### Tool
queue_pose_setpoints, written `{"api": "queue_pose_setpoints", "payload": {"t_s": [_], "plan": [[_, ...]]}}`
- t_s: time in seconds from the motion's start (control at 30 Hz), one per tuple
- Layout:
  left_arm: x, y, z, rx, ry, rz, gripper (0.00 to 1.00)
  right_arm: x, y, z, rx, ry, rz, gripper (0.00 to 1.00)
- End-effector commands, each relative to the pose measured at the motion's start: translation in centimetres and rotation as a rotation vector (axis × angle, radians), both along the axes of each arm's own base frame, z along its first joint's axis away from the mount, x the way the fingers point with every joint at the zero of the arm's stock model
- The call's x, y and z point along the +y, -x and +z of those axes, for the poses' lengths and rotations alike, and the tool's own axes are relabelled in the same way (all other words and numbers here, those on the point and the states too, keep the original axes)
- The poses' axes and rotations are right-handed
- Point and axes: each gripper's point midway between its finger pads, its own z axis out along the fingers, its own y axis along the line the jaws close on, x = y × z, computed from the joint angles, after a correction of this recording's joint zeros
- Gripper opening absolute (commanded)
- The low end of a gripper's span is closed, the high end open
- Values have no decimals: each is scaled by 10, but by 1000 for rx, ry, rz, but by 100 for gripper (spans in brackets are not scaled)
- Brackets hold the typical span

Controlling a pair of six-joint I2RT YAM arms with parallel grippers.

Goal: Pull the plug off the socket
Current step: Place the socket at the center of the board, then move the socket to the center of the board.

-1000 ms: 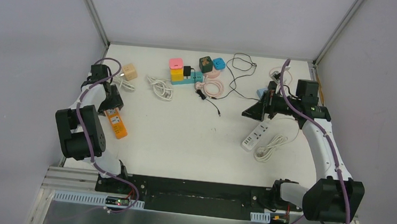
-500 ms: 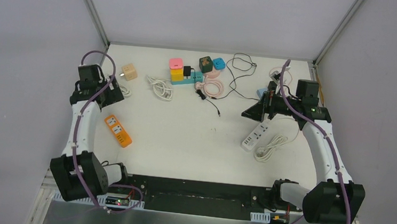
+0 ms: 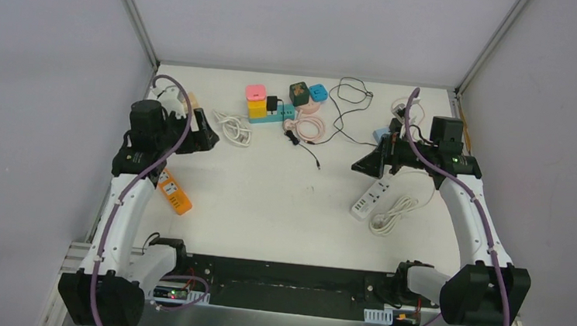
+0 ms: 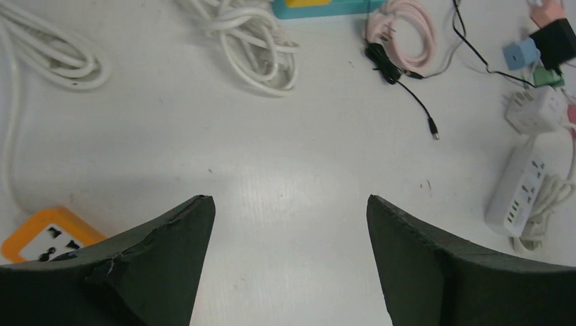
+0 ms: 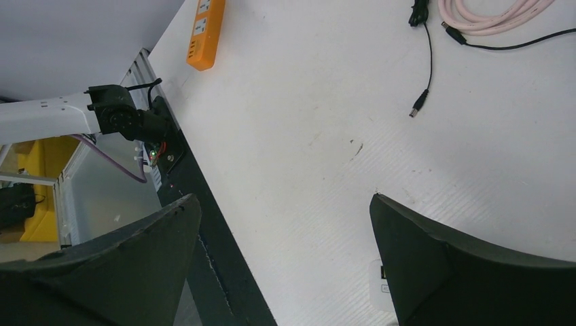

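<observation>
A small black plug (image 3: 274,103) sits in a teal socket strip (image 3: 280,117) at the back of the table, beside a yellow and pink cube (image 3: 256,100). Only the strip's near edge (image 4: 319,8) shows at the top of the left wrist view. My left gripper (image 3: 209,138) (image 4: 289,204) hangs open over bare table, left of the strip and next to a white cable coil (image 4: 255,44). Far to the right, my right gripper (image 3: 363,167) (image 5: 285,200) is open above the table, nothing between its fingers.
An orange socket strip (image 3: 173,191) (image 4: 41,234) lies below the left gripper. A white power strip (image 3: 370,198) (image 4: 519,190) with its cord lies under the right gripper. A pink cable (image 3: 309,126), a black cable (image 3: 313,159) and small cube adapters (image 3: 299,93) crowd the back.
My left arm has swung from the orange strip at the table's left edge up and rightward to the white cable coil, and its jaws opened wider. The right arm has not moved.
</observation>
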Motion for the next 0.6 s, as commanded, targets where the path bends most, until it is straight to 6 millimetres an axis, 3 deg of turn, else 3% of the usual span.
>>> {"api": "queue_pose_setpoints", "payload": {"t_s": [0.0,0.27,0.57], "plan": [[-23,3,23,-108,59,-36,84,-1,-2,9,-73,18,11,100],[-37,27,7,-148,119,-55,84,-4,-4,6,-77,23,12,100],[-69,16,-9,-157,121,-84,82,-12,-8,7,-100,29,-7,100]]}}
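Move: The teal strip, which seems to be the next socket, is about 27 cm ahead of the left hand, 20 cm to its right and 18 cm below. The yellow box on it stands some 28 cm ahead and 14 cm right, and the white cord coil about 19 cm ahead and 6 cm right. The orange socket lies roughly 5 cm back and 12 cm left. From the right hand the teal strip is some 31 cm ahead and 32 cm to the left. The left hand, empty and still wide open, goes on to the right, away from the orange socket already set down at the board's left side, and covers about 5.5 cm that way while drawing back some 3 cm in the first half. It rises barely at first, then sinks to end about 2 cm lower over bare board, with the white cord coil now almost straight ahead, while the wrist rolls right side up and turns clockwise, each by some 5 degrees. ##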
